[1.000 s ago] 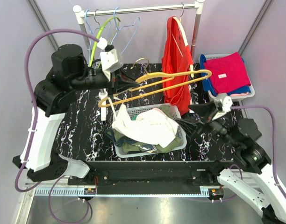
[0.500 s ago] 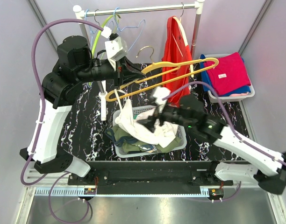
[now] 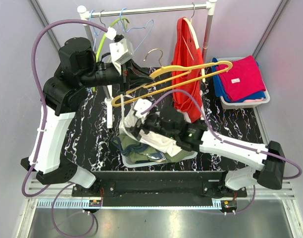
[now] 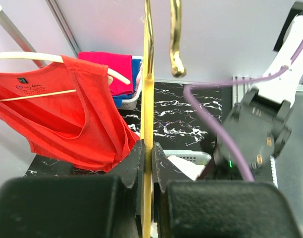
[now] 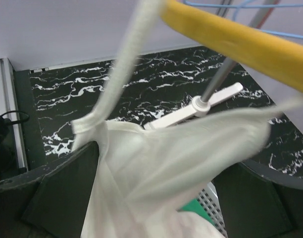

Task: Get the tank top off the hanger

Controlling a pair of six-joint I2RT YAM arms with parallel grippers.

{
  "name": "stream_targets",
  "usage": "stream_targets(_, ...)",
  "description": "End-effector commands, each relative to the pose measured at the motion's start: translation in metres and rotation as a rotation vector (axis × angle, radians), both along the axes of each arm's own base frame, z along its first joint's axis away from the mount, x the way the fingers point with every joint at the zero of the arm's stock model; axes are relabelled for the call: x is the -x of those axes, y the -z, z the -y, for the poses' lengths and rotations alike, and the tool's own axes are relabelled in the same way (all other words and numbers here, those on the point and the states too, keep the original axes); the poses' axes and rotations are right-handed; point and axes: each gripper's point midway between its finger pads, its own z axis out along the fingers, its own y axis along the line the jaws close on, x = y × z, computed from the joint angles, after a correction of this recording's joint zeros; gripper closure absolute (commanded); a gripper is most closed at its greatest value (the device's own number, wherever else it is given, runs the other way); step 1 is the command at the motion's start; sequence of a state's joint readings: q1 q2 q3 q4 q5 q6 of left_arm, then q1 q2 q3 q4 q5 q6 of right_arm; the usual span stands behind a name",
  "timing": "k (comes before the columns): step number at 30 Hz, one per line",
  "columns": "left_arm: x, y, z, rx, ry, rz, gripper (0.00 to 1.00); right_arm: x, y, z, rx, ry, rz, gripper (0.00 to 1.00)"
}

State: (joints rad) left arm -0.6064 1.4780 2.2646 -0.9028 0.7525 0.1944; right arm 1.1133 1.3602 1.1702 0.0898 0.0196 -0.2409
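A yellow hanger [image 3: 181, 79] with a gold hook [image 4: 175, 39] is held in the air above the basket, my left gripper [image 3: 127, 90] shut on its bar [image 4: 148, 99]. A white tank top [image 3: 134, 119] hangs by one strap [image 5: 124, 69] from the hanger's left end [image 5: 230, 42] and drapes down into the basket. My right gripper [image 5: 156, 193] reaches over the basket with its jaws wide open. The tank top's body [image 5: 156, 168] lies between its fingers [image 5: 57, 191].
A grey basket [image 3: 141, 163] of mixed clothes sits mid-table. Behind stands a clothes rack [image 3: 146, 10] with a red tank top [image 3: 187, 64] and empty blue and green hangers [image 3: 117, 29]. A tray [image 3: 263, 101] of pink and blue clothes is at the right.
My right arm swung from the table's right side across the basket to the white tank top, its jaws open. The left arm raised the hanger a little, then held still.
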Motion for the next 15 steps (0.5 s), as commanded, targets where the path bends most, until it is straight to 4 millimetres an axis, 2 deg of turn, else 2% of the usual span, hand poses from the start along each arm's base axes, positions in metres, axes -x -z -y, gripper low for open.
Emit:
stream_targets(1, 0.026, -0.034, -0.010, 0.081, 0.045, 0.077, 1.00, 0.005, -0.014, -0.033, -0.077, 0.043, 0.128, 0.00)
stream_targets(2, 0.027, -0.034, -0.010, 0.082, 0.050, 0.076, 1.00, 0.016, -0.012, -0.042, -0.077, 0.023, 0.140, 0.00)
stream_targets(3, 0.027, -0.033, -0.010, 0.081, 0.048, 0.070, 1.00, 0.017, -0.015, -0.046, -0.089, 0.041, 0.154, 0.00)
stream_targets(7, 0.030, -0.033, -0.011, 0.082, 0.054, 0.070, 1.00, 0.023, -0.003, -0.058, -0.070, 0.049, 0.167, 0.00)
stream_targets(15, 0.038, -0.035, -0.009, 0.093, 0.096, 0.056, 1.00, 0.019, 0.022, -0.048, -0.025, 0.106, 0.146, 0.00)
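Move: The white tank top still hangs by a strap from the yellow hanger in my left hand. The foot of that strap is roughly 4 cm left of my open right hand, 1 cm back and 1 cm higher. The hanger's near end is about 12 cm above that hand, 4 cm left and 1 cm ahead; the basket lies some 11 cm right, 2 cm ahead and 18 cm below. From my left hand the strap foot is about 11 cm left, 2 cm back and 19 cm down. With the fingers kept wide open, I push my right hand about 6 cm to the left, also some 3 cm back and 3 cm down, into the white cloth at the foot of the strap, easing off once there. The near finger seems to bear on the strap foot. My left hand keeps the hanger pinched and draws it back a couple of centimetres. ##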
